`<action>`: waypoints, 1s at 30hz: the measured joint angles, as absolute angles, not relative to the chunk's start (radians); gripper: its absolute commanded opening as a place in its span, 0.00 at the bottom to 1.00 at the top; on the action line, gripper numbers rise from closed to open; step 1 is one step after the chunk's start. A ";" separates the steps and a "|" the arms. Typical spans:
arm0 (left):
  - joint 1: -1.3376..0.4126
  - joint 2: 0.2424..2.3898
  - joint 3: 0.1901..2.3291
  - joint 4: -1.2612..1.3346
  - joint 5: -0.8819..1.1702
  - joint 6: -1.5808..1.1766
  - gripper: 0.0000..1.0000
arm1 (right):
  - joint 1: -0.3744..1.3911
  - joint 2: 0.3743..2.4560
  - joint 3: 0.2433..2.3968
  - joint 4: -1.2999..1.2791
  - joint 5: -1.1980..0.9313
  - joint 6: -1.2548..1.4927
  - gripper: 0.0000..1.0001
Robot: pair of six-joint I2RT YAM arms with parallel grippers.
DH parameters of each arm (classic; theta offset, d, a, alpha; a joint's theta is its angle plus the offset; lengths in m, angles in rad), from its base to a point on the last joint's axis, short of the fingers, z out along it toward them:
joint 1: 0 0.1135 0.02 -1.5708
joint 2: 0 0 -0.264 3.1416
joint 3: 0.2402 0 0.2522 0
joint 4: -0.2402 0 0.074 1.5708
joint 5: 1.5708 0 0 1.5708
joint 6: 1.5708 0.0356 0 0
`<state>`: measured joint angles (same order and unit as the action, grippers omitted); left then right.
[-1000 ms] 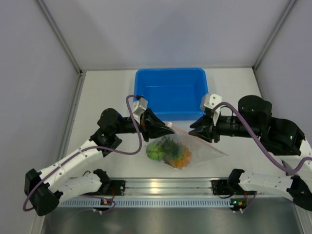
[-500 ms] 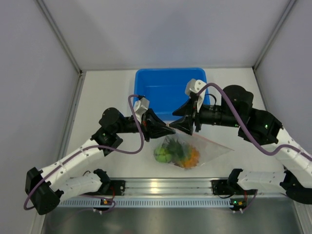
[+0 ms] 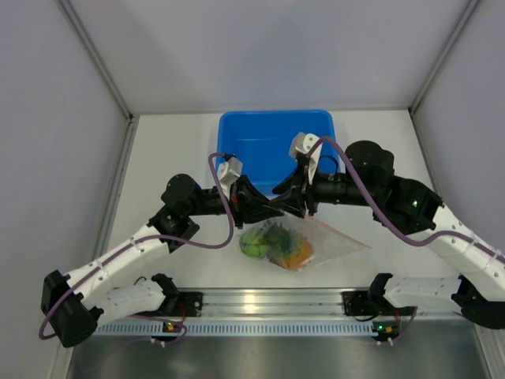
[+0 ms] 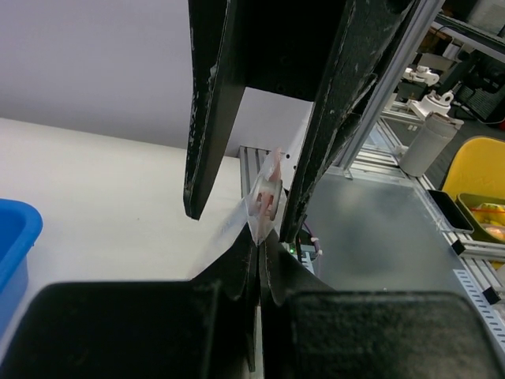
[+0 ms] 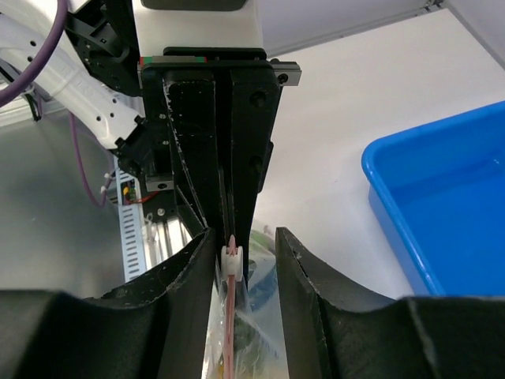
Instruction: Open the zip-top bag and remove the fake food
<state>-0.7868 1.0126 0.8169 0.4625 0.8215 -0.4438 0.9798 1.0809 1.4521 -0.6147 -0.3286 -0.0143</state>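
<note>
The zip-top bag (image 3: 319, 239) is held up at its left corner, its body sagging toward the table. Inside it show a green fruit (image 3: 252, 245) and the orange pineapple (image 3: 293, 254) with its dark green leaves. My left gripper (image 3: 265, 208) is shut on the bag's corner by the pink zip strip (image 4: 268, 193); in the left wrist view the gripper (image 4: 258, 245) pinches the plastic. My right gripper (image 3: 286, 203) is open, and in the right wrist view the gripper (image 5: 245, 237) has a finger on either side of the white zip slider (image 5: 231, 260) and strip (image 5: 229, 335).
The blue tub (image 3: 276, 150) stands just behind the two grippers and also shows in the right wrist view (image 5: 442, 205). An aluminium rail (image 3: 260, 304) runs along the table's near edge. Grey walls close in the left, right and back.
My right gripper has moved left along the bag to its zip end and now straddles the slider. My left gripper has held the corner, and the bag shifted slightly.
</note>
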 measured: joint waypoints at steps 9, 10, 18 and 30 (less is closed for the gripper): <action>-0.786 1.013 0.817 0.461 0.797 -0.444 0.00 | 0.980 1.082 1.445 -0.612 -0.323 -0.016 0.12; -0.787 1.013 0.817 0.461 0.795 -0.444 0.00 | 0.980 1.081 1.443 -0.610 -0.322 -0.016 0.12; -0.790 1.013 0.817 0.445 0.764 -0.447 0.00 | 0.980 1.047 1.398 -0.582 -0.308 -0.017 0.02; -0.797 0.969 0.782 0.442 0.567 -0.457 0.00 | 0.980 0.966 1.328 -0.595 -0.228 -0.043 0.04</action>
<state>-0.7971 0.9688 0.7822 0.4416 0.5671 -0.4572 0.9798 0.9661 1.3285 -0.5945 -0.2276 -0.0429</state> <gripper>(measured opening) 0.015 0.135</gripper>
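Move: The zip slider sits almost between the right hand's open fingers, about 1 cm back of their middle and level in height; from the left hand, shut on the bag's corner, it is some 3 cm right, 1 cm back and 1 cm up. From the right hand, the pineapple hangs about 4 cm right, 2 cm back and 18 cm below, the cabbage 5 cm left, 2 cm back and as low. The blue bin is some 30 cm ahead and 2 cm right, about 30 cm below. Right fingers pinch the slider, pull right and down some 3 cm; left, still gripping, moves 3 cm forward. ##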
